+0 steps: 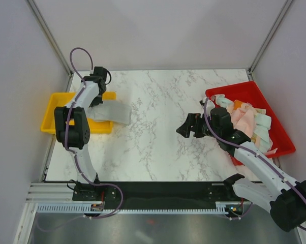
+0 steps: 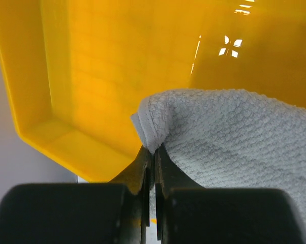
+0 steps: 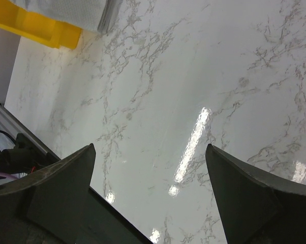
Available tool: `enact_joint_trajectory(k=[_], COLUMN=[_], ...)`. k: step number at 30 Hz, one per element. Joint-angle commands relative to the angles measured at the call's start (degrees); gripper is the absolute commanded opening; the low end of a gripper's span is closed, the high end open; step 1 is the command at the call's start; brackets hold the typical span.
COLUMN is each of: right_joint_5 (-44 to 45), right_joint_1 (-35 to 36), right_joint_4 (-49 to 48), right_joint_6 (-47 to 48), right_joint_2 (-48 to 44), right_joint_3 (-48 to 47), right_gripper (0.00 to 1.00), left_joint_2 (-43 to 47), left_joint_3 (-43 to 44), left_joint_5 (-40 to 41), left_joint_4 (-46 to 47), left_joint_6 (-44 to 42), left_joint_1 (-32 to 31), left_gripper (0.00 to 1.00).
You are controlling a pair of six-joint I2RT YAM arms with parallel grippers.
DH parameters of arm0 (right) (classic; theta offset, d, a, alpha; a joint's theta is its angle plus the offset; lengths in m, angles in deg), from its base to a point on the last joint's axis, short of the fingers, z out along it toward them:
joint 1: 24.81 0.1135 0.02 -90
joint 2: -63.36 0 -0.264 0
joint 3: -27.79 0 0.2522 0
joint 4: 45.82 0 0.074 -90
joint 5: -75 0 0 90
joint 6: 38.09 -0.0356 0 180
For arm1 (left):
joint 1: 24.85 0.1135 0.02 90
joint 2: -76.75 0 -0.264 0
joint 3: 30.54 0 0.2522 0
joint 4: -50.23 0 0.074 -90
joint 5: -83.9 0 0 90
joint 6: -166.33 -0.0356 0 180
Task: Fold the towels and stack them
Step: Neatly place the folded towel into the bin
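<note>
A folded grey-white towel (image 1: pixel 116 113) lies half in the yellow tray (image 1: pixel 55 104) and half over its right rim onto the table. My left gripper (image 1: pixel 98 100) is shut on that towel's edge, and the left wrist view shows the grey-white towel (image 2: pixel 229 137) pinched at my left gripper (image 2: pixel 154 150) above the yellow tray (image 2: pixel 92 66). More towels (image 1: pixel 244 122), pale pink, mint green and orange-printed, sit heaped in a red tray (image 1: pixel 247 91) at the right. My right gripper (image 1: pixel 182 125) hangs open over the marble table, left of the red tray, with nothing in my right gripper (image 3: pixel 150 150).
The marble table (image 1: pixel 158 107) is bounded by white walls on the left, back and right. In the right wrist view the yellow tray (image 3: pixel 31 25) and the grey-white towel (image 3: pixel 84 12) show at the top left. A black rail (image 1: pixel 153 190) runs along the near edge.
</note>
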Motion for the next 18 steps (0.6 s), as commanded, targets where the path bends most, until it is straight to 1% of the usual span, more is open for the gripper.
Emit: enact_joint_trajectory(k=[1, 3, 8, 9, 13, 18], right_joint_5=[-0.63, -0.37, -0.02, -0.02, 0.07, 1.04], right_joint_1=[-0.25, -0.25, -0.43, -0.34, -0.34, -0.43], right_joint_4=[-2.27, -2.36, -2.27, -2.27, -2.27, -1.83], right_joint_6=[1.64, 2.17, 2.52, 2.52, 2.52, 2.79], right_joint_2=[0.73, 0.9, 1.17, 1.17, 1.17, 1.08], right_joint_3=[0.0, -0.09, -0.53, -0.7, -1.49, -2.2], right_gripper=[0.98, 0.98, 0.98, 0.98, 0.98, 0.98], left_joint_2=[-3.1, -4.86, -7.68, -8.03, -10.13, -11.02], left_joint_3=[1.45, 1.8, 1.63, 1.8, 1.81, 1.28], left_joint_5=[1.25, 0.19, 0.44, 0.18, 0.18, 0.27], left_joint_4=[4.14, 4.23, 4.93, 5.11, 5.89, 5.9], left_joint_6=[-3.46, -3.11, -2.85, -2.24, -1.62, -0.3], left_joint_1=[1.85, 2.56, 4.05, 6.14, 7.04, 8.97], left_gripper=[0.02, 0.02, 0.02, 0.02, 0.02, 0.02])
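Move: The left hand already holds one end of the folded towel over the yellow bin. The bin's middle lies about 9 cm to its left, 4 cm back and 8 cm below; the towel's middle is some 7 cm to its right, 4 cm back and 4 cm below. From the idle right hand, the bin's middle is roughly 58 cm left, 10 cm ahead and 14 cm below. The left hand lowers the pinched towel about 7 cm into the yellow bin, carrying it some 6 cm left. ##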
